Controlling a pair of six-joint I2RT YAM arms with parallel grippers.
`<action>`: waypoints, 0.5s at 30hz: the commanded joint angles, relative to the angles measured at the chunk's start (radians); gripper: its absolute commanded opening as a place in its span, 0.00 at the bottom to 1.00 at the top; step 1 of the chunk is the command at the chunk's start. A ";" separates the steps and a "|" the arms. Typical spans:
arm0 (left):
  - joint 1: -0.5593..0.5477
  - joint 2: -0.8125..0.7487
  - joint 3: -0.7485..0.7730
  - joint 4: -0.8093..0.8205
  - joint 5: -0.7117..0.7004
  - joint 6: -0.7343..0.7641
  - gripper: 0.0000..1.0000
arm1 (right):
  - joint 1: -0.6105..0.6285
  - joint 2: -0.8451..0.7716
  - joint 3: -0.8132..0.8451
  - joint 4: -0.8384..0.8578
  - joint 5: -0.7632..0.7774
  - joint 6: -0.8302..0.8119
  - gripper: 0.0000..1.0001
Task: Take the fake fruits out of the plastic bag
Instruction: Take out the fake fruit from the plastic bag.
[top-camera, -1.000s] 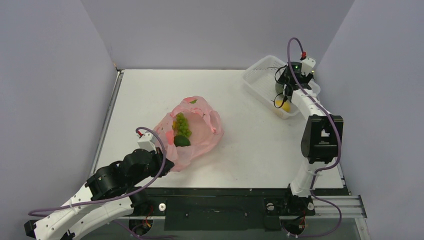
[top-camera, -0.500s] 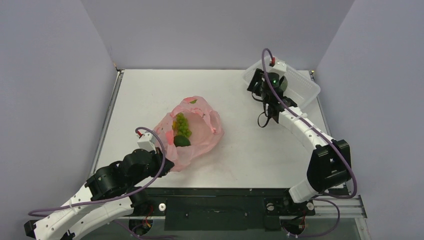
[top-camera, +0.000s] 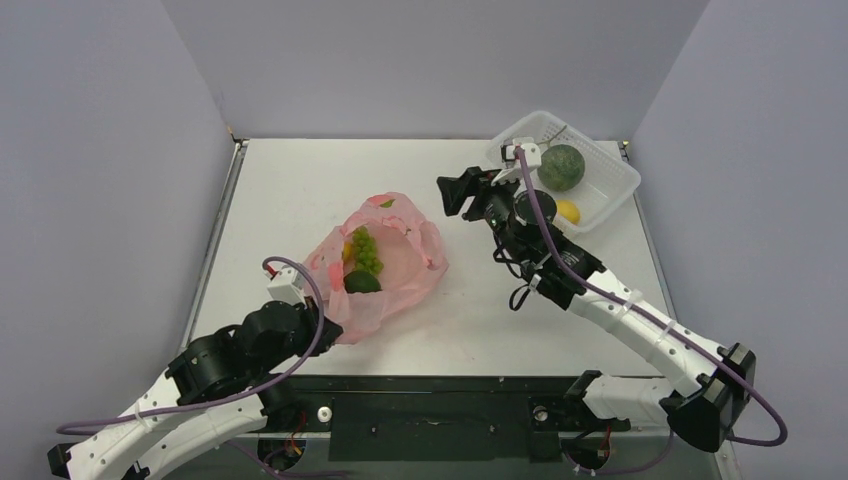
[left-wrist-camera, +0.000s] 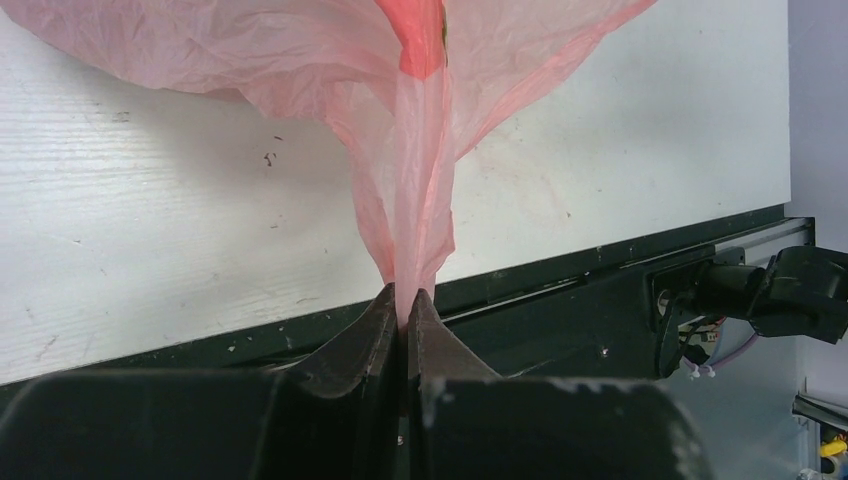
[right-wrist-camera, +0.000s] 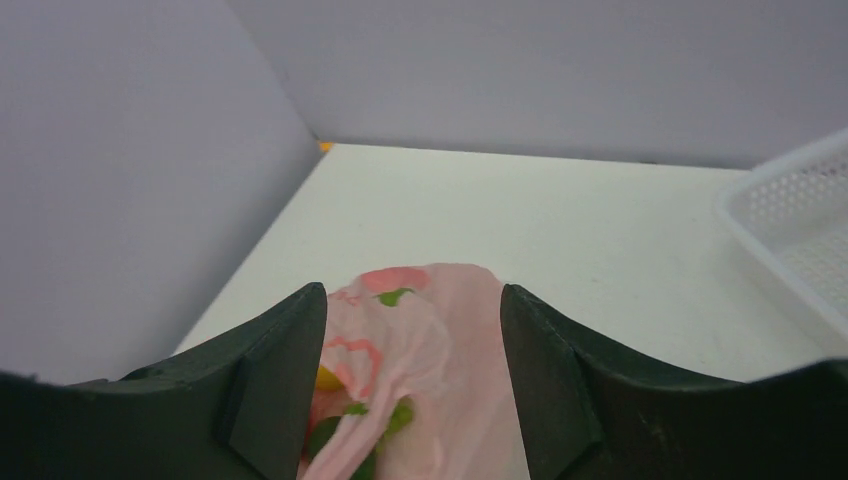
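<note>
The pink plastic bag (top-camera: 415, 265) lies open-mouthed on the white table, left of centre. Inside it show a bunch of green grapes, a dark green oval (top-camera: 363, 282) and a bit of orange-yellow fruit (top-camera: 347, 250). My left gripper (top-camera: 328, 320) is shut on the bag's near corner; in the left wrist view the pink film (left-wrist-camera: 420, 200) runs down into the closed left gripper (left-wrist-camera: 405, 295). My right gripper (top-camera: 455, 192) hovers open just right of the bag, pointing at it, with nothing held. In the right wrist view the bag (right-wrist-camera: 450, 340) sits between the spread right gripper (right-wrist-camera: 412, 290).
A white perforated basket (top-camera: 610, 157) stands at the back right, holding a grey-green melon (top-camera: 561, 167) and a yellow lemon (top-camera: 568, 211). Its corner shows in the right wrist view (right-wrist-camera: 800, 230). Grey walls enclose the table (top-camera: 300, 180) on three sides.
My right arm has swung from over the basket leftward to beside the bag, uncovering the melon in the basket. The left gripper has kept its hold on the bag.
</note>
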 joint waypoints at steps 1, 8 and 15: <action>-0.001 -0.016 0.025 -0.022 -0.030 -0.013 0.00 | 0.113 -0.035 0.012 0.117 -0.042 -0.052 0.58; -0.002 -0.022 0.036 -0.046 -0.042 -0.023 0.00 | 0.299 0.113 0.037 0.153 -0.062 -0.044 0.42; -0.002 -0.027 0.043 -0.065 -0.046 -0.034 0.00 | 0.394 0.250 -0.008 0.214 -0.035 -0.048 0.24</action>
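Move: The green grapes in the open bag lie roughly 18 cm to the right hand's left, 6 cm ahead and 29 cm below it. The yellow fruit sits about 4 cm left of the grapes and level with them; the avocado is some 8 cm nearer than the grapes and 1 cm left of them. From the left hand, which already holds the bag's near corner, the grapes are about 24 cm ahead, 6 cm right and 14 cm below. The left hand keeps its pinch on the bag's near corner, easing only about a centimetre left, while the empty right hand swings from beside the basket towards the grapes in the bag's mouth: about 15 cm left and 10 cm back, rising slightly before dropping to end 5 cm lower. It turns some 25 degrees counter-clockwise and its fingers close from over half open to about a quarter, still touching nothing. ##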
